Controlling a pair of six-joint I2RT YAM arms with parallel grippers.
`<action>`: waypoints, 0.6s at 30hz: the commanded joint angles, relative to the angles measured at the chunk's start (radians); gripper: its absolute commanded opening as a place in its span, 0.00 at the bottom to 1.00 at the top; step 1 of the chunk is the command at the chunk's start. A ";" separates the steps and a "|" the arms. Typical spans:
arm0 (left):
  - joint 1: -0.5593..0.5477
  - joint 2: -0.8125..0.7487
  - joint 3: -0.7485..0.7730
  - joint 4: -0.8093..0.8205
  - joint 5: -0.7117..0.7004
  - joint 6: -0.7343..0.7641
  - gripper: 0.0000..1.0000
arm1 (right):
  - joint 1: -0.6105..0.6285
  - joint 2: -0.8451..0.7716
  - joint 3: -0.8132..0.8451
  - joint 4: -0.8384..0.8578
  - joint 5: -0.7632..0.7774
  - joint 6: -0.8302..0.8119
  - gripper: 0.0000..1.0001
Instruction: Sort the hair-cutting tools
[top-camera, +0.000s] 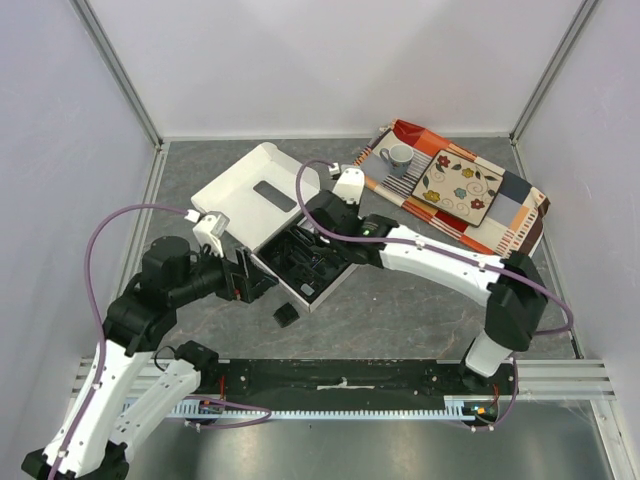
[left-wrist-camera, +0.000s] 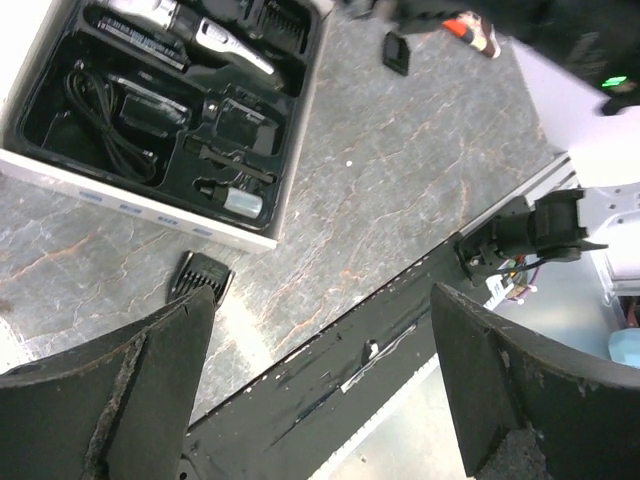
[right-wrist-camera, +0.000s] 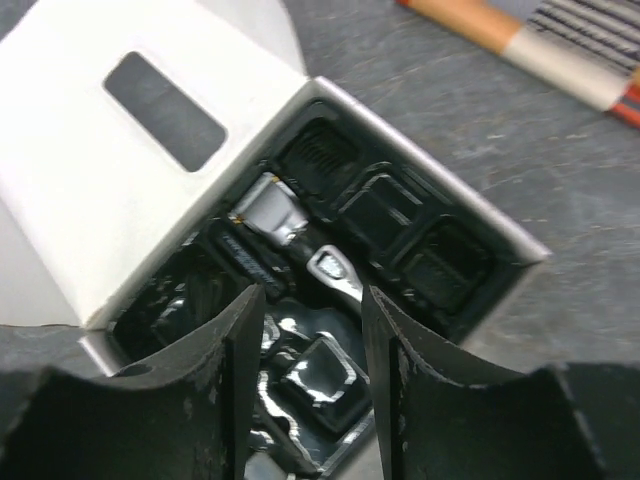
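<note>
The white box (top-camera: 243, 188) lies open mid-table, its black tray (top-camera: 310, 262) holding the hair-cutting tools. The silver-and-black clipper (right-wrist-camera: 292, 236) (left-wrist-camera: 190, 30) lies in its slot. The pockets beside it are mostly empty, and the black cable (left-wrist-camera: 100, 122) is coiled in the tray. One loose comb attachment (top-camera: 286, 314) (left-wrist-camera: 205, 276) lies on the table by the box's near corner, and another (left-wrist-camera: 397, 50) lies further off. My right gripper (right-wrist-camera: 314, 350) (top-camera: 312, 236) hovers over the tray, jaws apart with nothing between them. My left gripper (left-wrist-camera: 320, 385) (top-camera: 246, 280) is wide open, left of the box.
A patterned cloth (top-camera: 510, 205) at the back right carries a grey mug (top-camera: 396, 158) and a flowered square plate (top-camera: 458, 187). A black rail (top-camera: 350, 376) runs along the near table edge. White walls enclose the table.
</note>
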 joint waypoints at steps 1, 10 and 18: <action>0.003 0.043 -0.057 0.047 -0.042 -0.045 0.93 | -0.012 -0.091 -0.059 -0.077 0.048 -0.110 0.52; 0.003 0.124 -0.154 0.012 -0.183 -0.252 0.58 | -0.012 -0.192 -0.205 -0.210 0.036 -0.176 0.52; 0.003 0.166 -0.238 0.007 -0.221 -0.390 0.02 | -0.085 -0.251 -0.355 -0.179 0.045 -0.130 0.42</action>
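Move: The left hand's comb guard lies about 5 cm ahead of it, 3 cm to its right and 23 cm below; the open tool box has its middle some 16 cm beyond that guard and 7 cm farther right. For the right hand, the other comb guard lies about 26 cm right, 2 cm ahead and 17 cm below. The tool box is 3 cm ahead of this hand and nearly beneath; the striped cloth's middle is 34 cm right, 18 cm ahead. Down towards the near comb guard beside the tool box goes the left hand, about 11 cm with hardly any sideways travel, its fingers closing empty from wide open to nearly shut while the wrist tips down and turns counter-clockwise. The empty right hand leaves the box, going some 11 cm right, dropping and drawing back towards the other guard, rolling about 20 degrees left side down, fingers half open. ##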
